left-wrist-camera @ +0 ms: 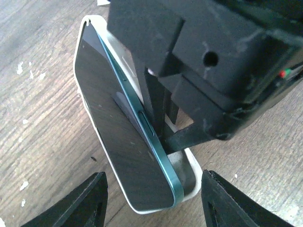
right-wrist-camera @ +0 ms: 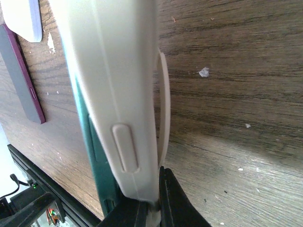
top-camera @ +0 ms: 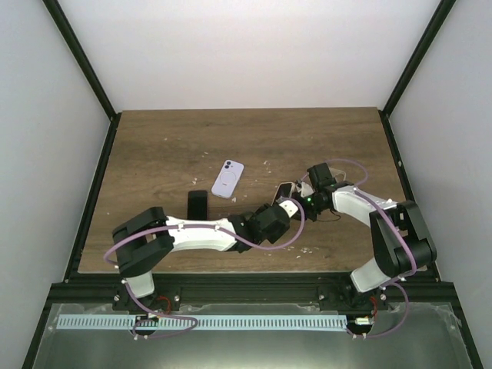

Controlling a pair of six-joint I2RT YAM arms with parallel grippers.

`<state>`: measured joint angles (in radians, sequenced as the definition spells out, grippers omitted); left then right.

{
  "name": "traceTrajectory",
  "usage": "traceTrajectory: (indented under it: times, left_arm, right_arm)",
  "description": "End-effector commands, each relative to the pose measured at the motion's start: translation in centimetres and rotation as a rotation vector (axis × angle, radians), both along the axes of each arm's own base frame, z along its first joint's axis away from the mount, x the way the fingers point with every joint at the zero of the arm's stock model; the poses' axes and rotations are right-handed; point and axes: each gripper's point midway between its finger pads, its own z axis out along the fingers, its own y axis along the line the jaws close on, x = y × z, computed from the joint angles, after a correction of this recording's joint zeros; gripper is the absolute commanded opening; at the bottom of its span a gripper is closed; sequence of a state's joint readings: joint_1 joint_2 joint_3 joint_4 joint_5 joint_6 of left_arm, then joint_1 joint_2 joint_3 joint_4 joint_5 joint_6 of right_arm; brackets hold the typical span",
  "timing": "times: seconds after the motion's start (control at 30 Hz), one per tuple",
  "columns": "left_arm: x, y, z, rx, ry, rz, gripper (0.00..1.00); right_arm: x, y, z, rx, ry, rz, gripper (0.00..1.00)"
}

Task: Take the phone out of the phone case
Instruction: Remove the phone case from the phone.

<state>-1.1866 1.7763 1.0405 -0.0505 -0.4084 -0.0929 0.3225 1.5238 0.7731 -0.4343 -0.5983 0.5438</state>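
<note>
A phone (left-wrist-camera: 118, 127) with a dark screen and a teal edge lies tilted, one long side lifted out of its white phone case (left-wrist-camera: 189, 177). My left gripper (left-wrist-camera: 154, 191) is open, its fingers (left-wrist-camera: 90, 201) standing either side of the phone's near end without touching it. My right gripper (right-wrist-camera: 154, 201) is shut on the wall of the phone case (right-wrist-camera: 113, 71), with the teal phone (right-wrist-camera: 90, 142) just left of that wall. From above, both grippers meet at the phone (top-camera: 285, 190) right of the table's centre.
A phone in a lilac case (top-camera: 228, 178) lies face down near the table's middle. A dark maroon slab (top-camera: 197, 204) lies beside the left arm's forearm. The table's front edge (right-wrist-camera: 33, 175) runs well clear of the right gripper.
</note>
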Motion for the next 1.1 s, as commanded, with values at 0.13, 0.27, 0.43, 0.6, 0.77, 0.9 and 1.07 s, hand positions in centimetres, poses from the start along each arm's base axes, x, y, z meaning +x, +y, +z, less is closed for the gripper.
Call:
traceTrajectory:
  times: [0.13,0.27,0.43,0.6,0.77,0.9,1.07]
  left_arm:
    - [1.0,0.2,-1.0,0.097,-0.066,0.027,0.50]
    - [1.1,0.9,-2.2,0.162,-0.089,0.034,0.47]
    - [1.2,1.8,-3.6,0.259,-0.142,0.050,0.48]
    - [1.0,1.7,-3.8,0.331,-0.221,0.035,0.30]
    - [1.0,1.3,-2.7,0.315,-0.243,0.042,0.11]
    - [1.4,1.8,-0.7,0.273,-0.293,0.090,0.00]
    - [1.3,2.5,2.1,0.166,-0.295,0.135,0.00]
  right_arm:
    - [0.8,0.5,0.3,0.031,-0.004,0.001,0.01]
    - [0.7,0.6,0.3,0.040,0.002,0.001,0.01]
    - [0.7,0.6,0.3,0.051,0.004,0.004,0.01]
    - [0.6,0.6,0.4,0.049,-0.003,0.004,0.01]
    - [1.0,0.3,1.1,0.032,-0.042,-0.002,0.01]
    - [1.2,-0.2,1.7,0.011,-0.089,-0.007,0.01]
    - [2.6,-1.6,2.0,-0.090,-0.199,-0.018,0.01]
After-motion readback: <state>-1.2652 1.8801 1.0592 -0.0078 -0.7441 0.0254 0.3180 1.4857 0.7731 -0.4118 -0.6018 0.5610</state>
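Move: The phone, tilted partly out of its pale case, hangs just off the table. Its middle lies about 7 cm ahead of the left hand, 3 cm to the right and 2 cm lower. From the right hand, which already grips the case rim, its middle is roughly 3 cm ahead and 3 cm left. From the left hand, the black phone lies some 30 cm left and 5 cm farther out, and the lavender phone about 18 cm left and 16 cm ahead, both about 8 cm lower. Bring the open left gripper down about 2.5 cm onto the near end of the phone, rolling its left side up and raising the fingers' aim, some 20 degrees in all. Close the fingers to pinch the teal edge there, then lift nearly 2 cm. Keep the right gripper shut on the case rim, almost still, letting it rise about a centimetre at the end. ##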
